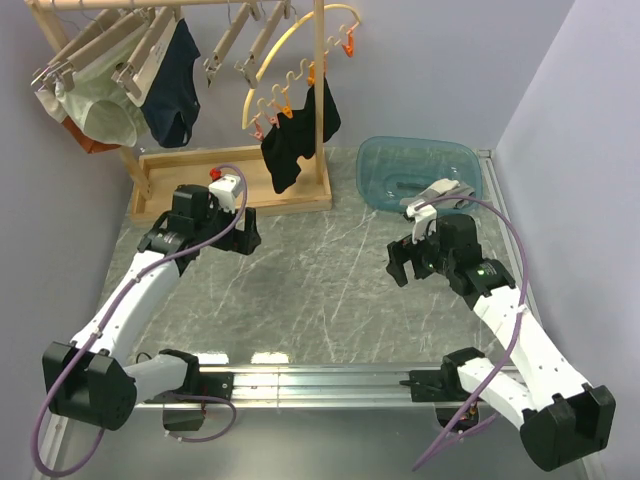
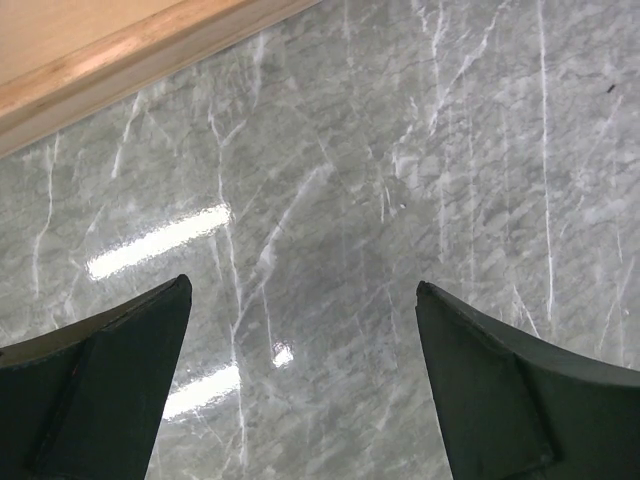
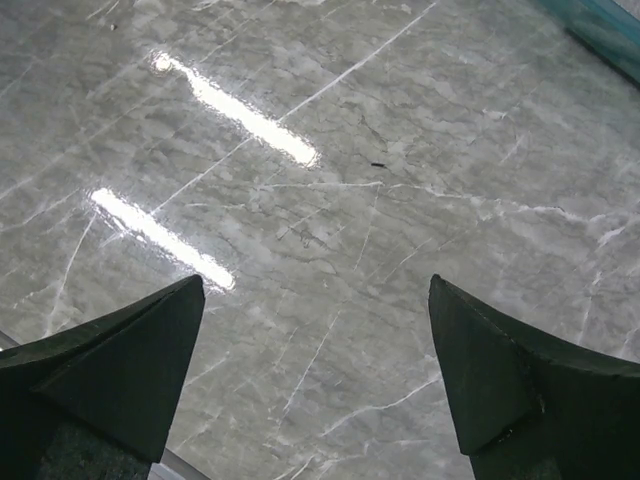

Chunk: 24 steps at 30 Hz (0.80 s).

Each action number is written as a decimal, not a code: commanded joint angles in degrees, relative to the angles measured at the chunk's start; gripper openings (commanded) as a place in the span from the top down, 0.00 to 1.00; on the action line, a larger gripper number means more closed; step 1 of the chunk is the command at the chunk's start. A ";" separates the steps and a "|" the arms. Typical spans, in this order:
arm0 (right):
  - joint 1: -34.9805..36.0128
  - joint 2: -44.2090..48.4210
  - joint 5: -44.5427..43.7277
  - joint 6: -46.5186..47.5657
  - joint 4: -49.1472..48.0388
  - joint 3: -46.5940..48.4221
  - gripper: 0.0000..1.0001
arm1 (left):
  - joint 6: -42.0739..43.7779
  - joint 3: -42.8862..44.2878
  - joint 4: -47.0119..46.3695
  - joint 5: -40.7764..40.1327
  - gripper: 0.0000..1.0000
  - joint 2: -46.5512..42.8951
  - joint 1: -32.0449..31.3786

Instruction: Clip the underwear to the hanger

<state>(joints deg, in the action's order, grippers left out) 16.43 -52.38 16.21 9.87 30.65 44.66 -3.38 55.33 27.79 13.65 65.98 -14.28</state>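
Note:
Two empty light wooden clip hangers [image 1: 228,45] hang side by side on the rack's top rail, at the back. The grey-beige underwear lies in the blue basin; a pale sliver of fabric [image 1: 45,103] shows at the rack's far left, behind the pale green briefs [image 1: 100,112]. My left gripper [image 1: 245,232] is open and empty, well above the marble table just in front of the rack's base; in the left wrist view [image 2: 302,283] only bare marble lies between its fingers. My right gripper [image 1: 400,262] is open and empty over the table's right half, with bare marble below it in the right wrist view [image 3: 315,280].
The wooden rack [image 1: 320,100] stands on a tray-like base [image 1: 230,190] at the back left, whose edge shows in the left wrist view [image 2: 120,55]. Navy briefs [image 1: 170,95] hang on it, and black underwear [image 1: 295,140] on a yellow curved hanger [image 1: 290,40]. A blue basin [image 1: 420,165] sits back right.

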 commanded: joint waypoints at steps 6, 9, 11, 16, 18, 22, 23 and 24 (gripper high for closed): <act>-3.67 -11.49 2.95 1.81 4.94 12.01 0.00 | 2.14 5.31 1.39 6.91 0.01 -1.64 -0.13; -6.13 -17.11 2.95 3.83 7.74 21.30 0.00 | 2.50 5.58 -0.10 5.43 0.01 -3.21 -0.13; -7.72 -20.99 2.34 5.07 9.76 26.24 0.00 | 1.98 5.66 -2.03 1.76 0.01 -3.92 -0.13; -12.90 -36.45 2.42 8.76 16.79 44.32 0.00 | -0.49 6.98 -3.88 -4.42 0.01 -5.77 -0.13; -14.66 -43.99 1.73 10.08 20.47 52.23 0.00 | -0.84 8.03 -3.10 -3.37 0.01 -5.42 -0.13; -16.16 -55.26 0.58 12.01 24.45 62.54 0.01 | -2.51 10.32 -2.21 -2.05 0.01 -4.54 -0.13; -16.16 -57.03 0.23 12.36 24.45 63.95 0.02 | -2.69 11.11 -2.04 -2.22 0.01 -4.45 -0.13; -16.68 -60.18 -0.47 12.37 24.19 66.23 0.02 | -2.86 11.55 -1.87 -2.22 0.01 -4.02 -0.13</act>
<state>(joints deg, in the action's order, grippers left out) 0.43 -107.44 17.34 20.01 49.47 105.82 -4.34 63.64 27.14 11.88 61.73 -14.28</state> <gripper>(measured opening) 0.986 0.994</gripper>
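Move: The grey-and-white underwear lies in the teal tub, roughly 29 cm ahead of the right hand, 16 cm to its right and 15 cm below. The tub's middle is about 34 cm ahead and 12 cm right, and the wooden rack's near right corner some 28 cm ahead and 15 cm left. From the left hand, the underwear is about 24 cm ahead, 54 cm right and 17 cm below. Still open, the right hand arcs roughly 22 cm forward, drifting right, towards the underwear; the left rises about 9. ##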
